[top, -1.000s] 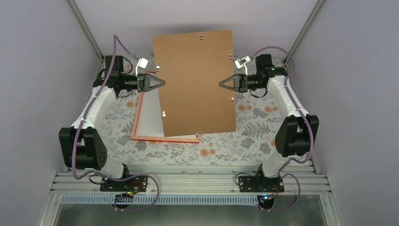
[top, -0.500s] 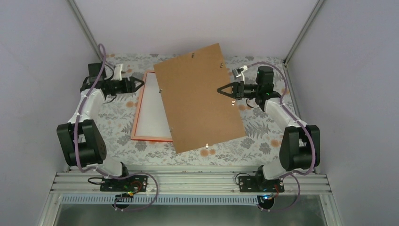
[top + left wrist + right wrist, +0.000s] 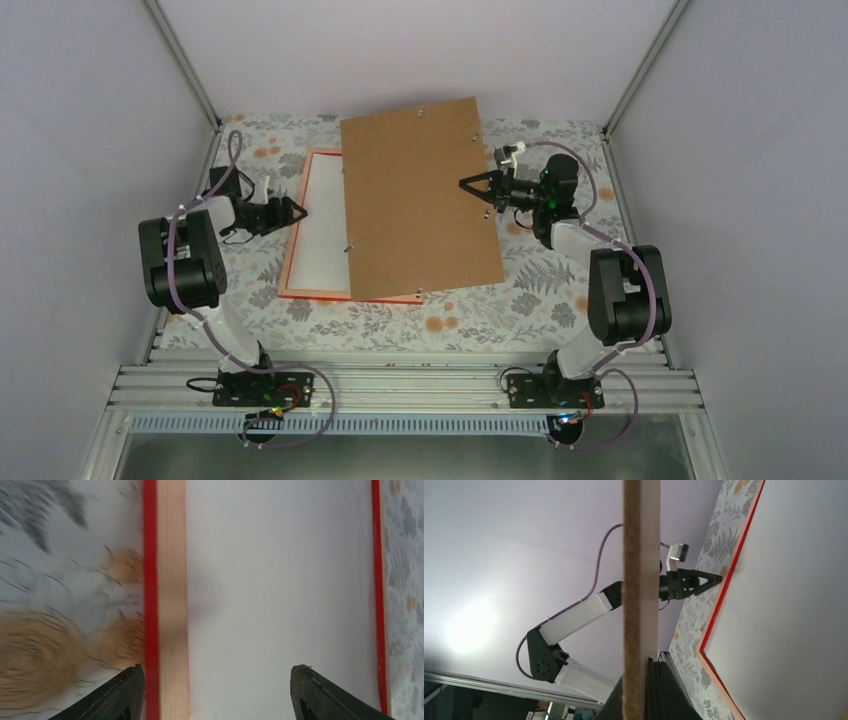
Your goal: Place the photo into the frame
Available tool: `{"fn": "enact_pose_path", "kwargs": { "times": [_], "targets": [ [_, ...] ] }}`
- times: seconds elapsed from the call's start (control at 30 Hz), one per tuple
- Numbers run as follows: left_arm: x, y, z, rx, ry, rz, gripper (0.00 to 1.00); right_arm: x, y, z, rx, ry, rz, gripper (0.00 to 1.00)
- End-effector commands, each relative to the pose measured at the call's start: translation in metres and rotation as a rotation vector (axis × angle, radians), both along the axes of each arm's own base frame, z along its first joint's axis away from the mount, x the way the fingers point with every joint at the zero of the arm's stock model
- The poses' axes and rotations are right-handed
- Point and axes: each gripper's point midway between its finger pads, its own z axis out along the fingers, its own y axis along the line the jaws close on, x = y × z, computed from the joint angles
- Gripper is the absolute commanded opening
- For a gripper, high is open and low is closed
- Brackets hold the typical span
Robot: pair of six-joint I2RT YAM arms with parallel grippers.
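Note:
The red frame lies flat on the table, paler back side up. A plain white sheet fills its opening; it looks like the photo, back up, with no print showing. My left gripper is open, low over the frame's left rail. One fingertip is over the cloth, the other over the white sheet, and nothing is held. My right gripper is shut on the right edge of the brown backing board. The board hangs tilted over the frame's right part. The right wrist view shows the board edge-on in the right gripper.
A floral tablecloth covers the table. Grey walls stand on three sides, with metal corner posts. An aluminium rail carries the arm bases along the near edge. Small metal clips dot the board's rim.
My left gripper let go of the board's left edge, opened, and dropped down-left to the frame's left rail. The board, now held only by the right gripper, has come down lower over the frame.

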Motion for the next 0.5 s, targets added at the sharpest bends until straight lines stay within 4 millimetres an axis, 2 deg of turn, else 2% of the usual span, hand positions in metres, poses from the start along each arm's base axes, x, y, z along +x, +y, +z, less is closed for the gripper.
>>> {"fn": "enact_pose_path", "kwargs": {
  "times": [0.0,0.17,0.33,0.4,0.47],
  "targets": [
    [-0.018,-0.038,-0.012,-0.135,0.032,-0.098,0.73,0.001,0.005,0.013,0.032,-0.069,0.008,0.04],
    [-0.043,-0.063,-0.023,-0.162,0.062,-0.155,0.72,0.004,0.005,-0.001,0.01,-0.032,0.005,0.04],
    [-0.05,-0.076,-0.011,-0.168,0.022,-0.218,0.71,0.006,0.005,-0.012,-0.011,-0.02,0.002,0.04],
    [-0.041,-0.074,0.008,-0.159,-0.045,-0.231,0.7,0.006,0.007,-0.007,0.027,-0.038,0.02,0.04],
    [-0.028,-0.075,0.049,-0.185,-0.164,-0.264,0.7,0.008,0.011,0.018,0.06,-0.119,0.027,0.04]
  ]
}}
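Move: The left hand is low over the left side of the frame. The frame's left rail is about 1 cm to its right, 3 cm back and 4 cm down; the frame's middle is some 19 cm right, 4 cm back and 4 cm down. The right hand holds the backing board, middle about 12 cm left, 3 cm back and level with it; the frame's middle is some 28 cm left, 2 cm back and 22 cm below. The left hand's fingers, still open, sink about 2 cm to straddle the left rail, and the outer finger pushes the frame to the right and somewhat back, some 7 cm across and 5 cm back, while the wrist turns about 10 degrees clockwise. The right hand keeps its pinch on the backing board and lowers it about 2 cm. ##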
